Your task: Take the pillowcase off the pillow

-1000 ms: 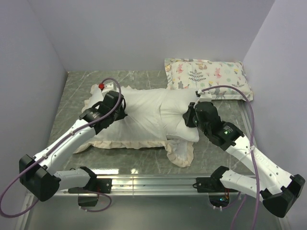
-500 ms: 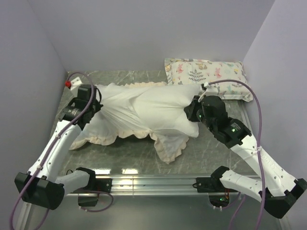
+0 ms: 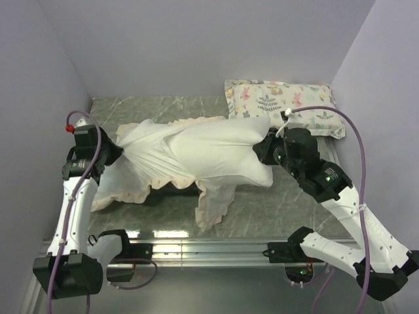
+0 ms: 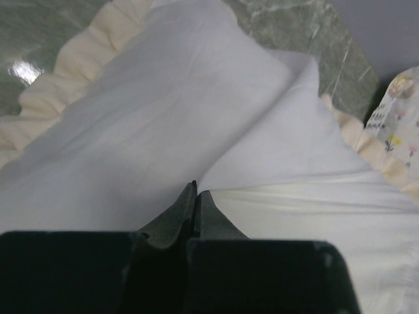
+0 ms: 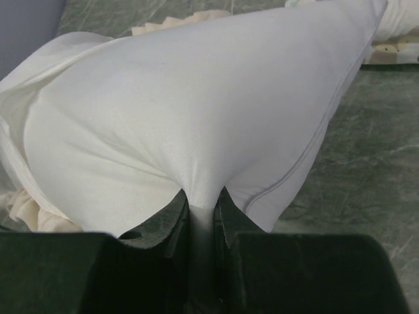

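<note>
The cream-white pillowcase (image 3: 147, 157) with ruffled edging is stretched across the left and middle of the table, its dark face hidden. The plain white pillow (image 3: 229, 154) sticks out of it on the right. My left gripper (image 3: 112, 152) is shut on a fold of the pillowcase (image 4: 163, 131) at its left end. My right gripper (image 3: 265, 152) is shut on a pinch of the pillow's (image 5: 196, 118) right end and holds it off the table. The pillow also shows in the left wrist view (image 4: 340, 222).
A small animal-print pillow (image 3: 281, 104) lies at the back right, also in the left wrist view (image 4: 399, 111). The grey marble table (image 3: 288, 203) has walls close on the left, back and right. A ruffled flap (image 3: 213, 203) hangs toward the front rail.
My left gripper has pulled the pillowcase far to the left, stretching it out and baring more of the pillow. My right gripper has kept hold of the pillow, shifting slightly right.
</note>
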`<state>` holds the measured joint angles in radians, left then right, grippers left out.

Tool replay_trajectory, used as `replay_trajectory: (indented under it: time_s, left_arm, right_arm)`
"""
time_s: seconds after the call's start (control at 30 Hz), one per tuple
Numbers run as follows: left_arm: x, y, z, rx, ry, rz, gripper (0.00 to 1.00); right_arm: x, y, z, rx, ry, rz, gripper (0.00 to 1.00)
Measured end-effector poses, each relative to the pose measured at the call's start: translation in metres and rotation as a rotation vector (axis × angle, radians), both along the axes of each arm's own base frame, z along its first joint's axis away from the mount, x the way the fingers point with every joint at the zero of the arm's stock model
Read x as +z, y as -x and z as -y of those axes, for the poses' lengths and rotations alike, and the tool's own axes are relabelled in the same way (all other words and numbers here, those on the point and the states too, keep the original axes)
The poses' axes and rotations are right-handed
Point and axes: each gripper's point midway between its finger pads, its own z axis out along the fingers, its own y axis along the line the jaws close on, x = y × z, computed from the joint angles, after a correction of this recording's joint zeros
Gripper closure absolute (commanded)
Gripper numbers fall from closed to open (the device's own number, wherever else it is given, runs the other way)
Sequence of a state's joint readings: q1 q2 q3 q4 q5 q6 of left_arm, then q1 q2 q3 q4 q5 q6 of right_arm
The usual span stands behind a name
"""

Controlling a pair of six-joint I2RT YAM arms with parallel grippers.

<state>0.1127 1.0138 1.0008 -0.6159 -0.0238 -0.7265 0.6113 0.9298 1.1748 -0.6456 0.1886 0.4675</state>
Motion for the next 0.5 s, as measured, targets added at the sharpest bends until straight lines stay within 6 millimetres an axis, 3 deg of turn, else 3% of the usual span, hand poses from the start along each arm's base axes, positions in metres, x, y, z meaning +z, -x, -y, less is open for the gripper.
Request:
replay_trajectory:
  time_s: [0.07, 0.13, 0.17, 0.27, 0.37, 0.4, 0.5]
  left_arm:
    - [-0.017, 0.006, 0.007, -0.028, 0.022, -0.010, 0.99]
    - [-0.034, 0.014, 0.012, -0.047, 0.035, -0.026, 0.99]
    - [-0.040, 0.018, 0.014, -0.053, 0.037, -0.032, 0.99]
    - [-0.050, 0.026, 0.019, -0.068, 0.036, -0.018, 1.00]
    - [-0.052, 0.030, 0.023, -0.080, 0.032, 0.004, 1.00]
    - [-0.052, 0.032, 0.026, -0.090, 0.031, 0.010, 0.99]
    - [-0.050, 0.034, 0.039, -0.125, 0.043, 0.023, 1.00]
  right_arm:
    - [-0.011, 0.002, 0.003, 0.002, 0.013, -0.014, 0.96]
    - [-0.025, 0.006, 0.003, 0.020, 0.029, -0.032, 0.79]
    - [-0.030, 0.009, 0.003, 0.032, 0.036, -0.041, 0.58]
    - [-0.028, 0.016, 0.001, 0.063, 0.050, -0.022, 0.34]
    - [-0.012, 0.019, 0.001, 0.073, 0.044, 0.034, 0.28]
    - [-0.004, 0.019, 0.001, 0.068, 0.037, 0.056, 0.21]
    - [0.020, 0.016, -0.004, 0.059, -0.004, 0.132, 0.18]
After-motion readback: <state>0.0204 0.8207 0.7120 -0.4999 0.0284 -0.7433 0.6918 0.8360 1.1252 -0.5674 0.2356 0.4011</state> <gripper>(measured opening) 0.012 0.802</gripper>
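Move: The white pillow is stretched between my hands: its middle is about 24 cm to the right of my left hand, a little ahead and 7 cm lower. From my right hand, which grips the pillow's right end, that middle is some 20 cm left, 3 cm ahead and 12 cm down. The patterned pillow lies roughly 22 cm ahead and 10 cm right of my right hand, the ruffled flap about 12 cm back and 15 cm left, both well below. I let go of the pillow's right end: my right hand sinks about 3 cm, drawing slightly back, opens wide, then rises some 5 cm clear above the cloth with its fingers tipping up a little. My left hand, still shut on the pillowcase cloth, comes down about 5 cm, moving right towards the pillow and back by nearly as much. ##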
